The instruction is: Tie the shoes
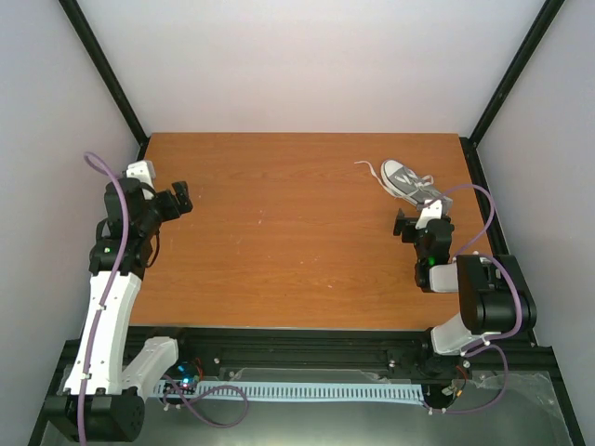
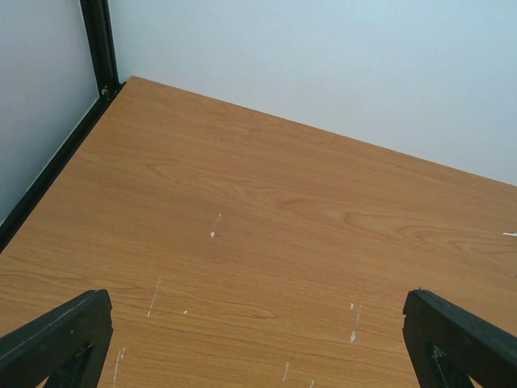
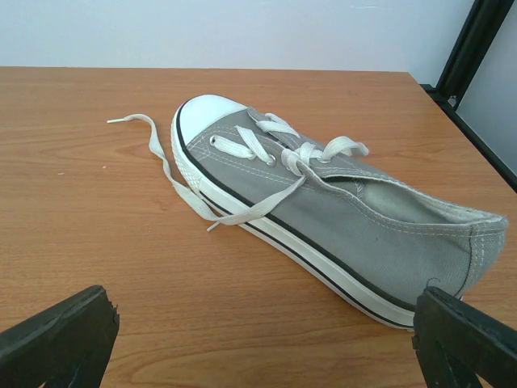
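A grey canvas sneaker with white toe cap and white sole rim lies at the back right of the table, toe toward the back left. In the right wrist view the shoe fills the middle, its white laces loose and trailing over the left side onto the wood. My right gripper is open and empty just in front of the heel; its fingertips frame the lower corners. My left gripper is open and empty over bare wood at the left, far from the shoe.
The wooden table is boxed in by white walls and black frame posts at the back corners. A black rail runs along the right edge close to the shoe. A lace tip shows at the left wrist view's right edge.
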### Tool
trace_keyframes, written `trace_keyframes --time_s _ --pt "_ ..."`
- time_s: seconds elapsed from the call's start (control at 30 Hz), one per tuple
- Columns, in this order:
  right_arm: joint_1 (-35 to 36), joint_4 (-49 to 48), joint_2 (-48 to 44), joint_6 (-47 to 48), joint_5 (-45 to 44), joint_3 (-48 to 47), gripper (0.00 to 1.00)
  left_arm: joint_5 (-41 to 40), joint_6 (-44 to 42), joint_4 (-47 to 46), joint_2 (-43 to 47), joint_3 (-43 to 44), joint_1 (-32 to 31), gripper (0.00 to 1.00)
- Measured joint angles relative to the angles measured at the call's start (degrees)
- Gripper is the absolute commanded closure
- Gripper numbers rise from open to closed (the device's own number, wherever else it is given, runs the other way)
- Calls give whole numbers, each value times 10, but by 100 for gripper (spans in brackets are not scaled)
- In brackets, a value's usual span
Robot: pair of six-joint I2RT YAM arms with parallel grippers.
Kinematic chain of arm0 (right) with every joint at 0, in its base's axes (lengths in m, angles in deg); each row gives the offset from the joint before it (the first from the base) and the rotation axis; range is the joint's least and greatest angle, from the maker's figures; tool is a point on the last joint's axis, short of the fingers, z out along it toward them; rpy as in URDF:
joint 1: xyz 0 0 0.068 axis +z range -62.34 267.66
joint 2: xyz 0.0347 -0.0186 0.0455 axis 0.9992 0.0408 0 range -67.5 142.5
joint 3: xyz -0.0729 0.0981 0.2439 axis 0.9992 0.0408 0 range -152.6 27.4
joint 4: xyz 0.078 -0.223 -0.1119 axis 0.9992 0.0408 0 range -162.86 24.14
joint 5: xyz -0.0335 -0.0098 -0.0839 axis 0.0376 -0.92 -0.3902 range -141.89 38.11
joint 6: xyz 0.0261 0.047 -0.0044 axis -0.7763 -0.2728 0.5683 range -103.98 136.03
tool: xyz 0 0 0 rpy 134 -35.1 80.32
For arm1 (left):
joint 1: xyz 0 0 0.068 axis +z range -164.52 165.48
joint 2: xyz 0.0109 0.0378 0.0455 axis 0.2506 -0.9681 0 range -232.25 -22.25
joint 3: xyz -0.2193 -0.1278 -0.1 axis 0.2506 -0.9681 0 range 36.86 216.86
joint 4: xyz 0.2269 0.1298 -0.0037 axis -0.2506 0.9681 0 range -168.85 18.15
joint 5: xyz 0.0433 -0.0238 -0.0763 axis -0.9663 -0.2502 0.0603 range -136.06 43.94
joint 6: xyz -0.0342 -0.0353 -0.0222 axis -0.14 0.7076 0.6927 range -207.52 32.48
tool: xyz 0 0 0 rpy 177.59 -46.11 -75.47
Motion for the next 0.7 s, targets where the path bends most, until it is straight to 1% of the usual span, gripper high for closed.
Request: trace_keyframes --time_s 0.23,0.4,0.47,0.57,0.63,0.7 --pt "0 0 0 0 0 0 0 -17 -2 1 0 -1 0 0" --pt "0 10 -4 0 0 -2 0 -14 -3 1 -1 -2 0 0" --pt "0 60 -19 -6 -12 -21 0 -14 -3 1 -1 -3 0 0" --pt "0 201 -45 -35 -45 -114 0 -14 -3 1 -1 -4 0 0" --pt "0 270 -63 -53 -53 -181 0 -14 -3 1 -1 -5 0 0" --pt "0 314 -89 -76 -58 -210 0 -14 -3 1 -3 -6 0 0"
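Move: The grey shoe is ahead of the right hand, its middle about 12 cm out, 2 cm to the right and some 5 cm lower. Its lace knot is roughly 12 cm out and 1 cm right, about 3 cm below hand height. The loose lace end lies some 17 cm out and 15 cm left of the right hand, down on the table. From the left hand the shoe is roughly 60 cm to the right, 19 cm ahead and 25 cm down. With no touch to be seen, the right hand heads up over the near side of the shoe: after standing still at first it climbs fast, about 9 cm, with some 4 cm forward. It turns a little clockwise, under 10 degrees, its left side lifting slightly, the fingers staying wide open. ##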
